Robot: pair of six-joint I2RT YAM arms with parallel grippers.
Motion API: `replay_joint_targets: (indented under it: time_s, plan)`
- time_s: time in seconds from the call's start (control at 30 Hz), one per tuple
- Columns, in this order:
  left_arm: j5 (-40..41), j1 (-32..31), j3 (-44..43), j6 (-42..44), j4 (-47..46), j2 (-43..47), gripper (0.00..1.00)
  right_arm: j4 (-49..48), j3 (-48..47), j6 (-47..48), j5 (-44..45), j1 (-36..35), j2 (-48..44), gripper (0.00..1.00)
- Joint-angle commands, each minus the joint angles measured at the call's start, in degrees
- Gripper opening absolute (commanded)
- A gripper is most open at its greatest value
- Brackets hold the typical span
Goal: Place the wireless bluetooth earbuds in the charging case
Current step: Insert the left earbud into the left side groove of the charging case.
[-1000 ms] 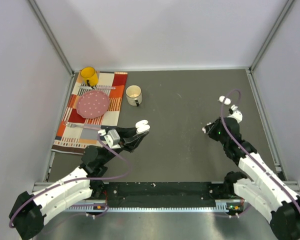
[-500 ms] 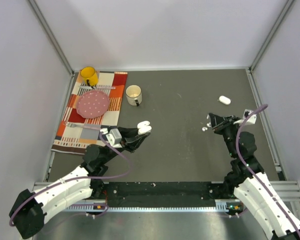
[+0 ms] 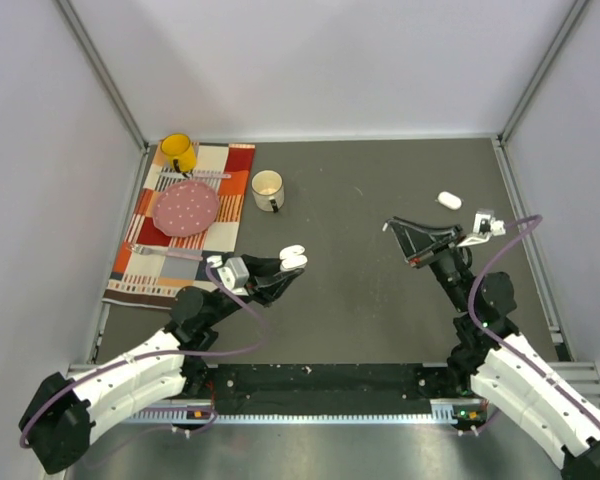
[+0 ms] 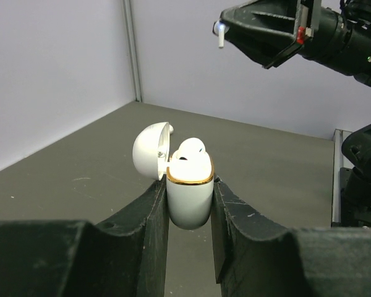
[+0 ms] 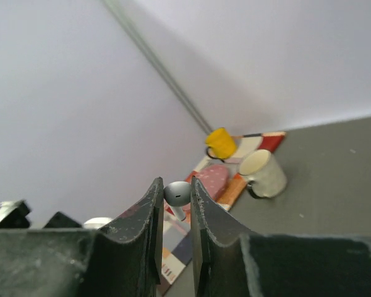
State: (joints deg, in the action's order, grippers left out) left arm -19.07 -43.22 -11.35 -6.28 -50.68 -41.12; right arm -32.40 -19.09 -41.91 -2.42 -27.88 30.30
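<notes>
My left gripper (image 4: 190, 187) is shut on the white charging case (image 4: 190, 201), held upright above the table. Its lid (image 4: 149, 151) is tipped open to the left, and no earbud sits inside. From above, the case (image 3: 293, 257) shows left of centre. My right gripper (image 5: 175, 185) is shut on a white earbud (image 5: 177, 193), its stem pointing down. In the left wrist view that earbud (image 4: 221, 36) hangs high above and to the right of the case. The right gripper (image 3: 391, 226) is raised right of centre, apart from the case.
A white pebble-like object (image 3: 449, 200) lies on the table at the back right. A white mug (image 3: 268, 189) stands near a striped cloth (image 3: 185, 240) that carries a pink plate (image 3: 187, 208) and a yellow mug (image 3: 178, 152). Walls enclose the table.
The right arm has lifted off the table and swung left toward the middle with the earbud in its fingers. The left gripper with the case has edged slightly right.
</notes>
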Motion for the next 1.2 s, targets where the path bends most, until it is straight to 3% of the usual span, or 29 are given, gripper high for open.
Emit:
replay_joint_targets:
  time_s: [0.0, 0.67, 0.93, 1.17]
  plan:
    - [-0.8, -0.1, -2.0, 0.0, -4.6, -0.1, 0.00, -18.7, 0.4, 3.7, -3.2, -4.5, 2.6, 0.00]
    - [-2.1, -0.1, -2.1, -0.7, -6.5, -1.2, 0.00, -44.6, -5.8, 11.2, 2.1, -29.9, 28.6, 0.00]
    - [-2.3, -0.1, -2.1, -0.7, -5.9, -0.4, 0.00, -51.0, -8.7, 10.9, 4.1, -34.1, 37.9, 0.00]
    - [-2.3, -0.1, -2.1, -0.7, -5.9, -0.4, 0.00, -49.6, -9.6, 10.7, 5.9, -35.0, 39.8, 0.00]
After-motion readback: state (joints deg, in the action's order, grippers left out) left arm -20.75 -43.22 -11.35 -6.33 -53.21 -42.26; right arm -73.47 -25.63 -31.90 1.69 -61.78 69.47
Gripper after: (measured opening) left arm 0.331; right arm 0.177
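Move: The right hand, already pinching an earbud, has the open charging case about 19 cm to its left, 7 cm back and some 4 cm lower. The cream mug stands roughly 27 cm ahead, 28 cm left and 25 cm below; the pink plate is about 22 cm ahead, 50 cm left and 27 cm below. The left hand still grips the case between its fingertips, its middle within about 1 cm of the hand point. The right hand carries its earbud some 18 cm left, 7 cm back, turning counter-clockwise, to above the case. ##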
